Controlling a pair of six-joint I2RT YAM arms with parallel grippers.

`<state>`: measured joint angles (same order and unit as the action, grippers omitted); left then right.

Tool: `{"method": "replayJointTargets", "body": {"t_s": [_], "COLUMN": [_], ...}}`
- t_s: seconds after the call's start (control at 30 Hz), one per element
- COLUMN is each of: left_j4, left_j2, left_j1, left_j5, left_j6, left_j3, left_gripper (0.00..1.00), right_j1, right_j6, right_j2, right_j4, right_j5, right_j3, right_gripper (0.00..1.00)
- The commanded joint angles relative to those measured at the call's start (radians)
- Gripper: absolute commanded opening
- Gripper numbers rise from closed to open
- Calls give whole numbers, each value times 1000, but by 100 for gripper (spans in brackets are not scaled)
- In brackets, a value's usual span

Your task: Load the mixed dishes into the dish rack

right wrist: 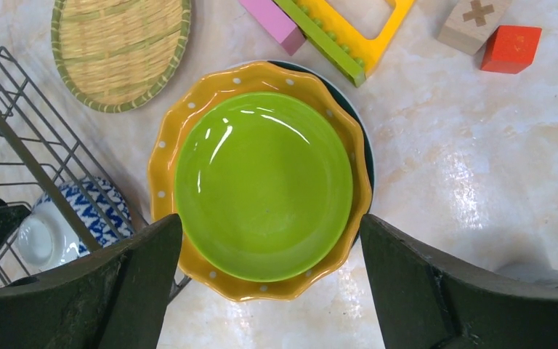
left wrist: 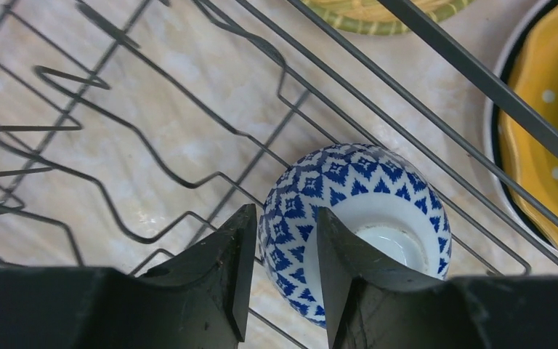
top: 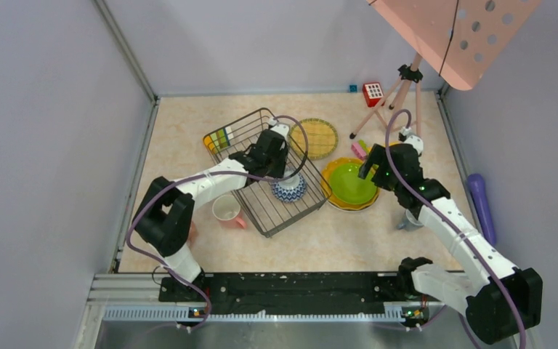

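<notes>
The blue-white patterned bowl lies in the dark wire dish rack near its right end. My left gripper is partly open at the bowl's patterned side. The lime green plate rests on the yellow-orange dotted plate, with a dark plate rim showing underneath. My right gripper hangs open above that stack, its gap narrower than the green plate. A pink mug stands left of the rack. A grey-blue mug is partly hidden by the right arm.
A woven bamboo tray lies beyond the plates. Toy blocks, pink, yellow and red, sit past the stack. A tripod stands at the back right and a purple object lies by the right wall.
</notes>
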<state>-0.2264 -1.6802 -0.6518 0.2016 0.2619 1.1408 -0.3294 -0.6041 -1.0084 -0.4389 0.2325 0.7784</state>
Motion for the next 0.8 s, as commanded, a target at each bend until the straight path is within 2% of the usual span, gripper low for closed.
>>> {"method": "replayJointTargets", "body": {"t_s": [0.0,0.17,0.37,0.5,0.6,0.7,0.77], "left_j4": [19,-119,-153,-169,-181,-195,-201], "left_j2": [0,7,21,17,44,106,144], "left_j1": [1,1,0,1,1,1,0], "left_j5": [-168,-288,-441,-483,-479,-387,-330], "left_j6": [9,9,3,10,10,13,18], "left_j3": [41,62,35,41,56,61,56], "left_gripper": [42,43,43,42,42,43,45], "right_j1": [10,13,13,14,15,15,19], "right_j6": [-49,-146,-232,-286,-291,-262,-241], "right_j2": [5,-36,-66,-121,-150,-155,-158], "right_j4": [-23,-87,-45,-57,-46,-1,26], "right_j5": [52,81,14,21,33,37,42], "right_j3": [-8,-16,-72,-68,-64,-67,-67], "right_gripper": [90,89,81,74,69,64,56]}}
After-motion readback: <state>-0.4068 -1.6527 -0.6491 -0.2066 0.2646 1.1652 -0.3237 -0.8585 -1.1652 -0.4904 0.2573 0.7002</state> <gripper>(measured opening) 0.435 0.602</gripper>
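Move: The left hand's half-open fingers are at the upper-left rim of the upturned blue-and-white bowl in the rack, its middle some 3 cm back, 3 cm right and 3 cm below. From that hand the pink mug stands about 16 cm left and 9 cm back, and the woven tray 13 cm ahead and 10 cm right. The green plate's middle lies about 5 cm ahead, 4 cm left and 13 cm below the right hand; the grey cup is roughly 11 cm right and 6 cm back of that hand. With its part-open fingers against the bowl's rim, the left hand pushes the bowl along the rack floor, going about 7 cm back and 4 cm right towards the near right corner while tipping down and turning clockwise. The right hand sinks some 8 cm over the plate stack's near right rim, drawing slightly back, tipping down, its fingers closing from wide open to a little over half. ##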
